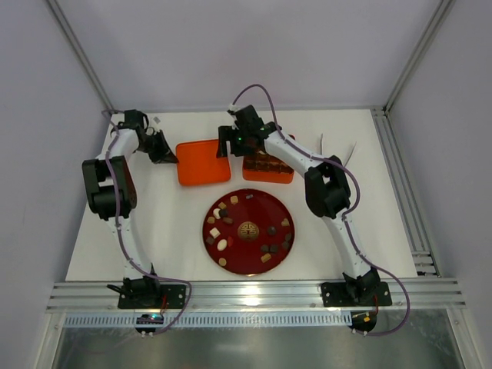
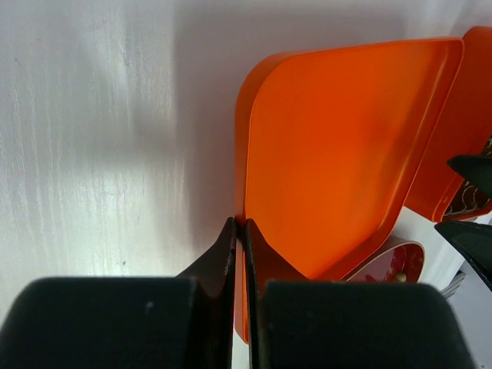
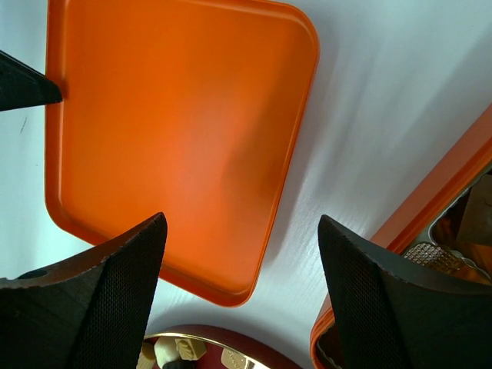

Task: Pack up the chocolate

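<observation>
The chocolate point(image 1: 222, 244) lies as several small dark, tan and cream pieces on a dark red plate point(image 1: 247, 194) at mid-table. A few pieces point(image 3: 173, 350) show at the bottom of the right wrist view. My left gripper point(image 1: 175, 160) point(image 2: 239, 223) is shut on the left rim of a plain orange lid point(image 1: 201, 163) point(image 2: 338, 146) point(image 3: 169, 123). My right gripper point(image 1: 224, 146) point(image 3: 241, 217) hangs open above the lid's right edge, with nothing between its fingers. An orange gridded box point(image 1: 269, 167) point(image 3: 438, 207) with some pieces in it stands just right of the lid.
The lid and the box sit side by side behind the plate, with a narrow strip of white table between them. Metal rails run along the table's right and near edges. The right gripper's fingertips point(image 2: 473, 173) show at the right of the left wrist view.
</observation>
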Controlling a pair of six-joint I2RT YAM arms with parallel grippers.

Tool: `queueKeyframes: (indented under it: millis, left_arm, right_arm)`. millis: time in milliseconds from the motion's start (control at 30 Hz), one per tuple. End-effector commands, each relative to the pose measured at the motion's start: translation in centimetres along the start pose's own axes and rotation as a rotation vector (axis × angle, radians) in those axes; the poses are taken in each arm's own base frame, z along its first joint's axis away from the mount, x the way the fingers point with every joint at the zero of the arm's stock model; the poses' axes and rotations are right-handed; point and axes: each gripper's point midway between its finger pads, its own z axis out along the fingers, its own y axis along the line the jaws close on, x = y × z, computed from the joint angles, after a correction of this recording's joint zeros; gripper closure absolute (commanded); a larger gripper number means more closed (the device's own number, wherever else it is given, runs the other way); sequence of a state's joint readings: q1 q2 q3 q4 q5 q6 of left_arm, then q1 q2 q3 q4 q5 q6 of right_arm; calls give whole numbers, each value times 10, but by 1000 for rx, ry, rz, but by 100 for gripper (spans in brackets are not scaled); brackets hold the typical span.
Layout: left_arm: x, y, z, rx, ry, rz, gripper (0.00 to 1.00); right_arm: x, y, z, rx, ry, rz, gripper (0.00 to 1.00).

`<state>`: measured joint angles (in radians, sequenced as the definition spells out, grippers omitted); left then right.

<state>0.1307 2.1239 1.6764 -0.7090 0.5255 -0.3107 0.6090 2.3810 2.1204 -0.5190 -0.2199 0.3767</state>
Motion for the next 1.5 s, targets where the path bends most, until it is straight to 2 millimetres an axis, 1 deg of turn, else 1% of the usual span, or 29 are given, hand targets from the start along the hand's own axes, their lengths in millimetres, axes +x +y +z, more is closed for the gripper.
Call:
queueKeyframes:
  millis: [0,167,267,400,533,567,667,700,833,967,1000,1067,1100,1133,1167,1200,1233,1267,1300,1333,1367,1400,1433,1467]
  left_arm:
    - [-13,-28,-33,85,-63,18,100]
    - [-10,-31,-37,92,-65,24,100]
    - [-11,-33,-41,98,-73,25,100]
    - [-10,-38,-45,122,-71,20,100]
    - [-8,-40,-46,132,-69,19,100]
    - [-8,-41,-46,136,-69,20,100]
    - [-7,-44,-48,149,-71,19,100]
    - [-6,-45,-50,153,-74,18,100]
    - [-5,-51,-53,181,-80,18,100]
    - [-4,-55,-56,188,-87,28,100]
    - [-3,-56,-57,188,-87,31,100]
    - [-5,-58,-62,190,-99,36,100]
    - [-4,-60,-64,189,-101,39,100]
    - [-3,-61,-65,190,-103,45,100]
    - [-4,-63,-70,190,-115,48,100]
    - [-4,-63,-72,184,-120,50,100]
    - [-5,-65,-75,181,-130,58,98]
    - [-4,-70,-79,181,-140,71,95]
    - [-5,-70,-81,165,-151,80,91]
    - [-5,-72,-84,159,-160,88,83]
    - [-5,-75,-86,159,-164,99,78]
    - [-6,-79,-92,158,-181,113,70]
    - [-7,-79,-94,139,-194,119,60]
    - [-9,-81,-98,134,-208,129,56]
  right_arm:
    - [-12,21,-4,-68,-40,5,20]
    - [-11,24,-3,-83,-39,19,20]
    - [-11,23,-3,-92,-37,31,20]
    - [-11,25,-2,-135,-40,58,20]
    - [-10,32,-3,-193,-35,98,20]
    - [-13,35,-7,-209,-43,105,20]
    - [-14,44,-10,-282,-52,151,20]
    - [-15,51,-14,-328,-58,156,20]
    - [-19,63,-22,-428,-62,215,26]
    - [-26,71,-31,-476,-75,251,37]
    - [-27,73,-32,-482,-77,250,44]
    - [-32,75,-39,-489,-87,251,50]
    - [-33,75,-41,-494,-90,257,55]
    - [-35,79,-47,-503,-94,258,57]
    - [-34,79,-48,-503,-91,263,63]
    - [-41,83,-53,-522,-114,257,68]
    - [-46,87,-62,-534,-129,253,72]
    - [-48,89,-66,-547,-133,253,79]
    - [-52,92,-71,-559,-136,266,83]
    - [-57,94,-79,-569,-149,268,87]
    - [-59,97,-86,-585,-156,269,91]
    - [-62,98,-90,-589,-162,274,93]
    - [-64,99,-94,-594,-162,289,94]
    - [-69,98,-105,-599,-174,293,96]
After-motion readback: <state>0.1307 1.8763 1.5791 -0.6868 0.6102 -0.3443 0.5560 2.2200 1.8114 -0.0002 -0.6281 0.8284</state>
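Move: The orange lid is already pinched at its left edge by the left hand, with its middle about 9 cm to that hand's right and 2 cm below. From the open right hand, the lid's middle lies roughly 6 cm left, 4 cm back and 4 cm below. The chocolate box stands some 15 cm to the right hand's right and 4 cm back, while the round tray is about 27 cm back and 8 cm right. Leftward and slightly back over the lid's right edge, the right hand first dips a little, swinging its fingers up some 30 degrees to point more level leftward, and closes to pinch that side, then rises about 10 cm. Alongside, the left hand keeps hold and raises its edge in stages, ending about 8 cm up and 2 cm back, its fingers parting late to let go. ##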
